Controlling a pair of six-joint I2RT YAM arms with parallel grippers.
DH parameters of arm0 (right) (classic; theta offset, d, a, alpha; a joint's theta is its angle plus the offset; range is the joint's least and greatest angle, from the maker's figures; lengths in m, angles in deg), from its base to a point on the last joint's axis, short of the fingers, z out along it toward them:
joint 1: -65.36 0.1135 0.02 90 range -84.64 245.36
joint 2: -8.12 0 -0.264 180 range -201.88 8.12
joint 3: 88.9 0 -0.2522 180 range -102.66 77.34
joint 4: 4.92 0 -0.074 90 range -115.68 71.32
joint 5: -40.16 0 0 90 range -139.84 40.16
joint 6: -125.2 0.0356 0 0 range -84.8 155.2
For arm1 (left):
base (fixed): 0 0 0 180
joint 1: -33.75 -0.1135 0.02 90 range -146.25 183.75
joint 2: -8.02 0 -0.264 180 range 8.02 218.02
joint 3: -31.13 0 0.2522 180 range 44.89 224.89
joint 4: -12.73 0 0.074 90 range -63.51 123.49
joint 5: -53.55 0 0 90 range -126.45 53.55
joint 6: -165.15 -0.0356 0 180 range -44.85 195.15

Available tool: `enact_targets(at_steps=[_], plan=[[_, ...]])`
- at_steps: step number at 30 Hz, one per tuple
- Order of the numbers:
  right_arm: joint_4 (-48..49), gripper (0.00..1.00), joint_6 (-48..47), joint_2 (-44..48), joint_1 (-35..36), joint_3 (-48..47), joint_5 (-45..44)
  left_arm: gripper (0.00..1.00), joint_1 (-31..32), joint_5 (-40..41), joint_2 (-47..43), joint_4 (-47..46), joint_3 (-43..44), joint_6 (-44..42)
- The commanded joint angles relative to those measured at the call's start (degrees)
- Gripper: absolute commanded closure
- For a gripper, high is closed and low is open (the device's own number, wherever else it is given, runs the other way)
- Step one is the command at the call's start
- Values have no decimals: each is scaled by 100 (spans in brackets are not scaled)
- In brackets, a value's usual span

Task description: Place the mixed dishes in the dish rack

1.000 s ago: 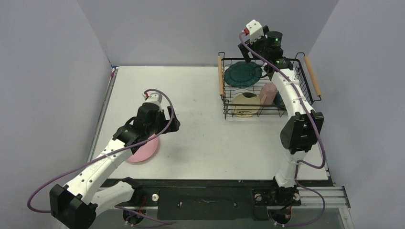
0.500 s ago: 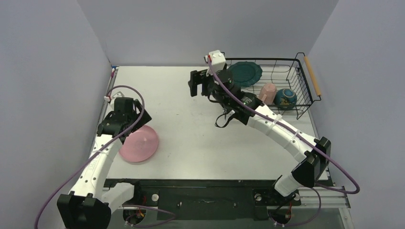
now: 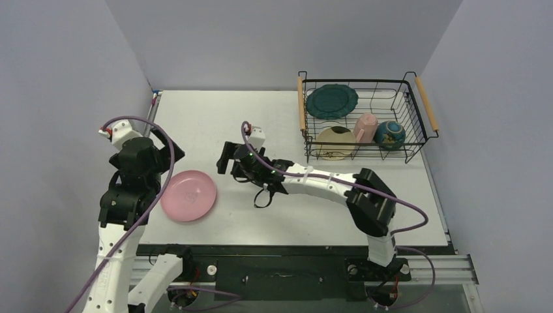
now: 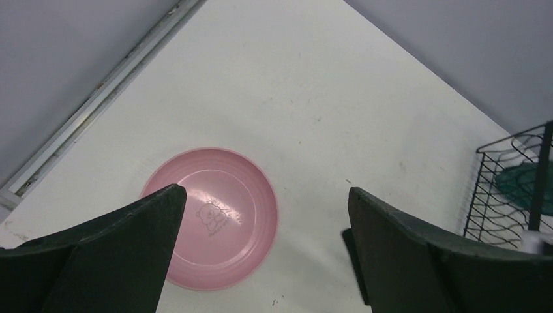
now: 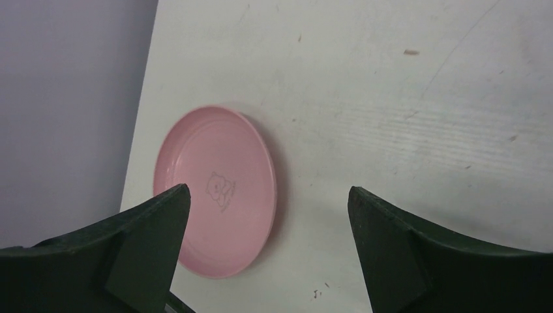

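Observation:
The pink round plate (image 3: 188, 195) lies flat on the table at the front left. It also shows in the left wrist view (image 4: 212, 218) and the right wrist view (image 5: 215, 189). My left gripper (image 3: 162, 155) is open and empty, raised above and left of the plate (image 4: 264, 191). My right gripper (image 3: 225, 159) is open and empty, stretched low over the table just right of the plate (image 5: 267, 190). The dish rack (image 3: 301, 112) at the back right holds the teal scalloped plate (image 3: 332, 101), cream dish (image 3: 336, 142), pink cup (image 3: 365, 127) and dark-teal bowl (image 3: 390, 134).
A metal rail (image 3: 152, 107) runs along the table's left edge beside the grey wall. The rack's corner (image 4: 505, 189) shows at the right of the left wrist view. The right arm (image 3: 319, 181) lies across the table's middle.
My right arm has swung from the rack leftward and down across the table to the pink plate. My left arm has pulled back left and up, off the plate.

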Motion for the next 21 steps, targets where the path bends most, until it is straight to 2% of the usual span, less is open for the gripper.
enact_targets(at_steps=[1, 2, 11, 18, 21], plan=[[464, 16, 837, -600, 205, -418, 211, 4, 245, -879, -139, -264, -4, -644], [463, 17, 912, -704, 216, -431, 251, 0, 287, -1144, -174, -332, -38, -697], [558, 21, 935, -1796, 390, -1000, 546, 3, 803, -2633, -408, -773, -284, -1416], [563, 37, 1017, -2348, 486, -1394, 567, 3, 1028, -2866, -513, -835, -358, -1486], [534, 51, 957, -2534, 544, -1548, 565, 3, 1076, -2801, -547, -779, -334, -1488]])
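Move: The pink plate lies flat about 16 cm to the right hand's left, some 6 cm back and roughly 16 cm below it. Nothing else stands on the table near the plate. From the left hand, the same plate is about 29 cm below, some 2 cm to the right and 2 cm back. Fingers narrowing, right hand sinks about 12 cm and leftward towards the pink plate's rim; left hand swings right. ##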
